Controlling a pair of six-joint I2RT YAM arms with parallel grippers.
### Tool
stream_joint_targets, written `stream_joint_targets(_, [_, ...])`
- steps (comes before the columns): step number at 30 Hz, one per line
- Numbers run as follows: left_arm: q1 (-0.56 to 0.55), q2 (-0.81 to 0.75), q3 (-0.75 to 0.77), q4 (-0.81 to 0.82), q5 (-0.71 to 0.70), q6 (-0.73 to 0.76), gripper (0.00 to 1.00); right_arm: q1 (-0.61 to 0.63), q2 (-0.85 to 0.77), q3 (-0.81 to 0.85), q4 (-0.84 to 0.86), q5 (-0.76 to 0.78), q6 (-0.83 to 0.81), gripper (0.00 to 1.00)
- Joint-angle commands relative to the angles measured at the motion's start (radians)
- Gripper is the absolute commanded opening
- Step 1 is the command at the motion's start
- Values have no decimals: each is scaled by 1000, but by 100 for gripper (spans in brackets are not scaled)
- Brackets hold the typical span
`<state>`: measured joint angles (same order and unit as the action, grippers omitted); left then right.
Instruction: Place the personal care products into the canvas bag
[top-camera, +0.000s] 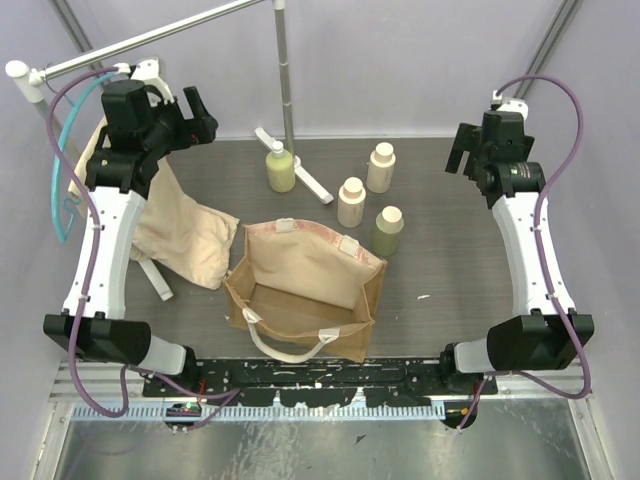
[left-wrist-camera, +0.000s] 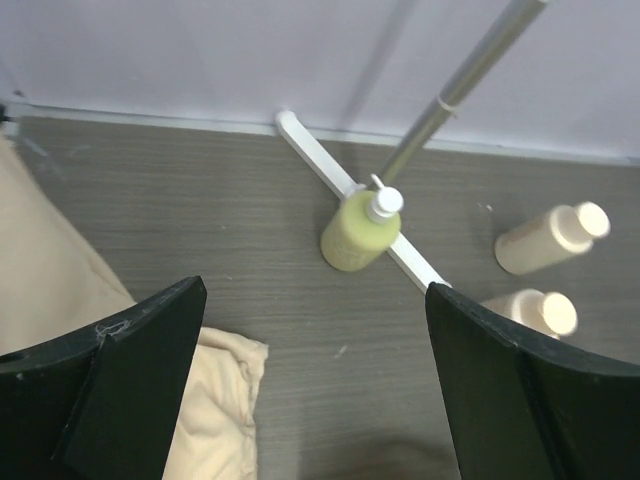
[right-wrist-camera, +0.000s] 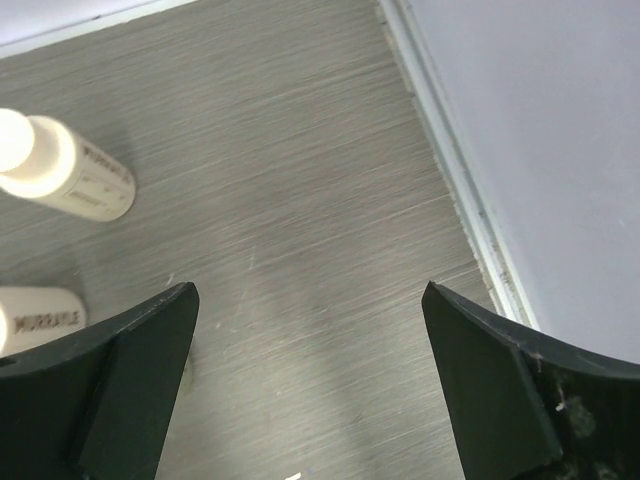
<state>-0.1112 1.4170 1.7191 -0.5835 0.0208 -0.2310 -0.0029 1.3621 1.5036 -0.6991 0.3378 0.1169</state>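
Note:
The tan canvas bag (top-camera: 300, 268) stands open at the near middle of the table, with nothing visible inside. Behind it stand the personal care products: a yellow-green pump bottle (top-camera: 281, 168) (left-wrist-camera: 358, 230), two cream bottles (top-camera: 380, 167) (top-camera: 351, 202) and an olive-green bottle (top-camera: 388, 231). My left gripper (top-camera: 200, 115) (left-wrist-camera: 315, 290) hangs open high at the far left, looking down at the pump bottle. At the far right my right gripper (top-camera: 458, 155) (right-wrist-camera: 310, 290) is open above bare table. A cream bottle (right-wrist-camera: 70, 175) lies to its left in the right wrist view.
A limp beige cloth (top-camera: 185, 235) lies left of the bag under the left arm. A metal stand pole (top-camera: 285, 70) rises from a white cross base (top-camera: 305, 175) beside the pump bottle. The table's right edge meets the wall (right-wrist-camera: 470, 210).

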Motion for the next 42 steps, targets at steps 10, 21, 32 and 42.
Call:
stream_joint_targets(10, [-94,49,179,-571,116,-17,98,153,252,435,-459,-214,55,100])
stream_joint_targets(21, [-294,-33,1,-781,11,-136,98,250,326,361,-427,-287,93,100])
stream_joint_targets(32, [-372,-118,-162,-853,-21,-170,98,320,395,342,-410,-270,99,100])
stream_joint_targets(42, [-380,-139,-254,-874,-236,-188,98,356,433,321,-422,-246,106,100])
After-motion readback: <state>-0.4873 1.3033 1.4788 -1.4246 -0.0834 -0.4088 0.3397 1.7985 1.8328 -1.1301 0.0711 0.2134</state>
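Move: From the right hand the green bottle lies some 17 cm left, 5 cm back and 22 cm below; the far white bottle is about 11 cm ahead and 18 cm left, the near white bottle 2 cm ahead and 26 cm left. From the left hand the canvas bag's left rim is roughly 20 cm back, 7 cm right and 26 cm below, with the pump bottle 7 cm ahead and 15 cm right. The right hand sweeps about 18 cm left and sinks some 10 cm towards the green bottle, tipping from slanting forward to steeply down and turning counter-clockwise, its fingers staying wide open. Meanwhile the empty left hand draws back about 22 cm and down 18 cm to the canvas bag's left rim, tipping down some 50 degrees, with the side wall ending between its open fingers. ##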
